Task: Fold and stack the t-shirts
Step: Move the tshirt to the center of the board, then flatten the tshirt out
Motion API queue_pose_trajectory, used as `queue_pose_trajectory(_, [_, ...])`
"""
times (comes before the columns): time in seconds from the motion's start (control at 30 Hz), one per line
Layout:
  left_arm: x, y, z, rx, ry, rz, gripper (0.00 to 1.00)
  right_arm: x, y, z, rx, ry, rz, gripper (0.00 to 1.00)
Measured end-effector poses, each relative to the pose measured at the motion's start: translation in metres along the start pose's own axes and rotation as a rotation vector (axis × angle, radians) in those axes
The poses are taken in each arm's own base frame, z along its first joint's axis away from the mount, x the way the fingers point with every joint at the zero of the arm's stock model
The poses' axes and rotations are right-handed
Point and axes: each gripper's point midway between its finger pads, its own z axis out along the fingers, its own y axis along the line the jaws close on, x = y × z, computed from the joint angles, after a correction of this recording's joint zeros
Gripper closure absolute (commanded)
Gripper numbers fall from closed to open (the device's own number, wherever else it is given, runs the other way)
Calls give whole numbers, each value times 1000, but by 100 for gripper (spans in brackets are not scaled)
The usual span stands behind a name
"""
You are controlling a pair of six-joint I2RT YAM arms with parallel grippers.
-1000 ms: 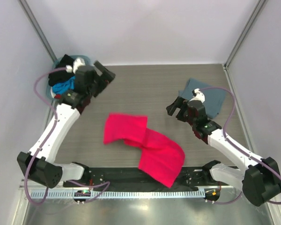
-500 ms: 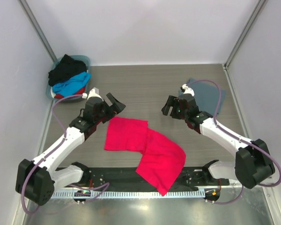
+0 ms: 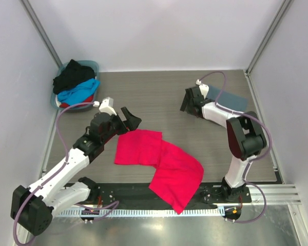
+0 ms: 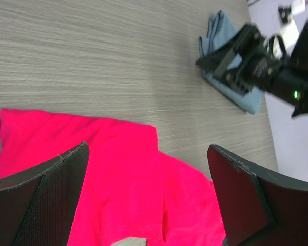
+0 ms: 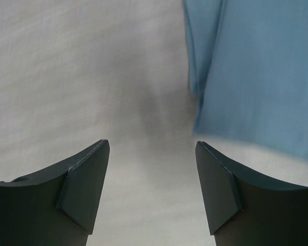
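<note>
A bright red-pink t-shirt (image 3: 159, 161) lies spread and rumpled in the middle of the table, its near corner over the black strip. My left gripper (image 3: 129, 119) hovers open high above the shirt's far left edge; the left wrist view shows the red-pink t-shirt (image 4: 118, 169) below the wide-apart fingers of the left gripper (image 4: 148, 154). A folded slate grey-blue t-shirt (image 3: 230, 100) lies at the far right. My right gripper (image 3: 187, 100) stands open just left of it, over bare table. In the right wrist view the right gripper (image 5: 151, 146) holds nothing, with the grey-blue t-shirt (image 5: 262, 66) at upper right.
A teal basket (image 3: 94, 64) in the far left corner holds a black t-shirt (image 3: 72, 76), a bright blue one (image 3: 79, 93) and a red one (image 3: 64, 105). White walls close in the table on three sides. A black strip (image 3: 128, 192) runs along the near edge.
My left arm has come away from the basket to the red-pink shirt's far edge. My right arm has swung toward the far side, beside the grey-blue shirt, its jaws narrowing a little.
</note>
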Motion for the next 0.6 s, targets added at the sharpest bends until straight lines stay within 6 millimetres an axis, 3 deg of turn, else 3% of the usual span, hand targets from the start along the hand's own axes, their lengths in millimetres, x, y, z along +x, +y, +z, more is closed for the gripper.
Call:
queue_pose_trajectory(0.17, [7,5,6,-15,27,13,2,-28,2,31,48,-22,-4,27])
queue_pose_trajectory(0.33, [14,7,10,-20,57,15,2,-42,-8,44,77,-21,5,27])
queue_pose_trajectory(0.47, [17,-3,16,-6,93,38,3,-42,-33,59,105,20,57,26])
queue_pose_trajectory(0.6, [32,-30,26,25,161,116,3,-44,-61,66,145,31,121,26])
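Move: The folded grey-blue t-shirt that the right hand goes for has its middle about 5 cm ahead and 17 cm to its right, some 4 cm lower; its near left corner is only about 4 cm right and 1 cm ahead. The red t-shirt's middle lies roughly 28 cm back and 16 cm left of the right hand. From the open left hand, the red t-shirt's middle is about 13 cm back, 10 cm right and 18 cm below. The right hand's fingertips come onto the left edge of the folded grey-blue t-shirt, the right finger pushing into the cloth: the hand runs forward about 6 cm, then swings right some 8 cm while sinking a little, turning about 10 degrees clockwise, fingers staying open. The empty left hand, also open, dips slightly, then drifts right about 5 cm above the red t-shirt. ##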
